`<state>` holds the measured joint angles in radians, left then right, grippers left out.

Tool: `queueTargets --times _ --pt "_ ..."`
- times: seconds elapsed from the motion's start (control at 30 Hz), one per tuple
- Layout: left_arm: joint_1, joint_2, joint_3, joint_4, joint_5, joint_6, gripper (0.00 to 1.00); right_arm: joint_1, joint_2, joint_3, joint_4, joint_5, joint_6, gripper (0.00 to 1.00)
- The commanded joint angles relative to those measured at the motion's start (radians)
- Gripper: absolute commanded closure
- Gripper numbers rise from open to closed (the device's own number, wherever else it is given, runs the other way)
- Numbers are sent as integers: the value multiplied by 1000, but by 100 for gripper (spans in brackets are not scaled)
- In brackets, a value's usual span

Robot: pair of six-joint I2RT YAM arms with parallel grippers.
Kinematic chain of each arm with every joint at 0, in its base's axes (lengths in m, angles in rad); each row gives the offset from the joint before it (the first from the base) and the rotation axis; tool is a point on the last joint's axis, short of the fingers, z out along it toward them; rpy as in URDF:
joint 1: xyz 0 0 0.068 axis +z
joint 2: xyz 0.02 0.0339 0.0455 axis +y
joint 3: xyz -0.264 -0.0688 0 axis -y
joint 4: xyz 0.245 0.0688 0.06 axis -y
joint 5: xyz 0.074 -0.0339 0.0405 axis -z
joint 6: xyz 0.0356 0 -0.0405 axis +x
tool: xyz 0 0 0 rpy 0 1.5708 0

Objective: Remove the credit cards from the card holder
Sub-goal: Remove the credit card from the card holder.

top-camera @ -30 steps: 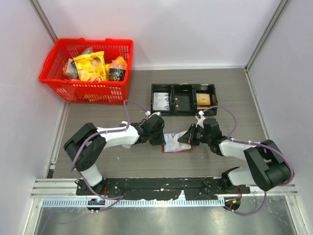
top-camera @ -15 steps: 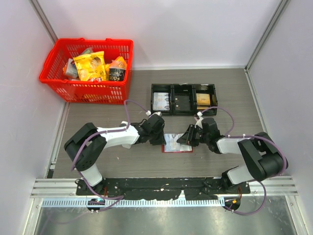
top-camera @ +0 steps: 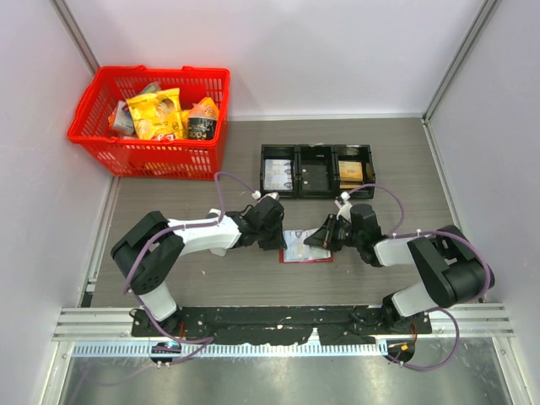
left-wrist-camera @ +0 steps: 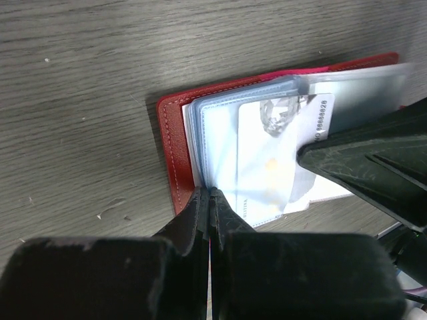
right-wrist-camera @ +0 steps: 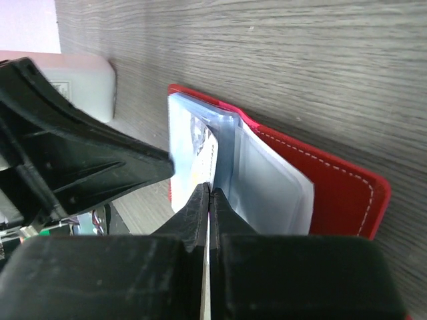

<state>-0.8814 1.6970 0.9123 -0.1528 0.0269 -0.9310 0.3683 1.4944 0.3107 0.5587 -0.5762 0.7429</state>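
Observation:
The red card holder [top-camera: 302,256] lies spread open on the table between both arms, its blue-grey sleeves up [left-wrist-camera: 220,133]. A whitish credit card [left-wrist-camera: 270,160] sticks partway out of a sleeve toward the right arm. My left gripper [top-camera: 278,238] is shut, its tips [left-wrist-camera: 210,195] pinching the sleeve edge by the red cover [left-wrist-camera: 172,147]. My right gripper [top-camera: 320,240] is shut on the card's edge [right-wrist-camera: 195,150], tips [right-wrist-camera: 210,192] meeting where the card leaves the sleeve [right-wrist-camera: 267,187]. Other cards can be made out.
A black three-compartment tray [top-camera: 316,171] sits just behind the card holder. A red basket [top-camera: 152,126] full of snack packs stands at the back left. White walls close in the table on three sides.
The right arm's elbow has drawn in toward the card holder, which now lies a little straighter. The left arm has stayed where it was.

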Motion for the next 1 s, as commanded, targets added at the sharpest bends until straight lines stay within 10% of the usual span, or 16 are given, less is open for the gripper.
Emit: queueTargets --times 0.0,0.37,0.8,0.97 --pt "-5 29 -18 -65 -19 18 100 -23 -89 -4 -116 41 -54 99" --pt "-5 4 19 -71 -18 31 98 -60 -419 33 -450 134 -102 99" --pt "-7 -259 106 -50 -55 34 15 -60 -770 88 -459 222 131 99" --pt "-7 -396 25 134 -32 14 2 -58 -864 27 -278 277 295 99"
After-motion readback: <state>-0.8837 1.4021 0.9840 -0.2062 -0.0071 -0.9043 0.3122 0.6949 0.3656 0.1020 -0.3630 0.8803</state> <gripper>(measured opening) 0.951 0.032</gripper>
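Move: Between the two hands, inside the open card holder, lies the credit card, its middle about 4 cm to the left hand's right and 1 cm ahead, and some 4 cm to the right hand's left and 1 cm ahead, level with both. The holder's middle is 6 cm right of the left hand and 1 cm ahead; from there the black tray stands about 20 cm farther out and 3 cm to the right. Pulling the card it already pinches, the right hand draws about 4 cm to its right while rising, then lifts steeply to some 15 cm up, fingers shut, wrist tipping up and turning nearly 20 degrees clockwise. Meanwhile the left hand first stays shut at the holder's left edge, holding the sleeve in place, then opens wide, lets go and climbs about 13 cm. ##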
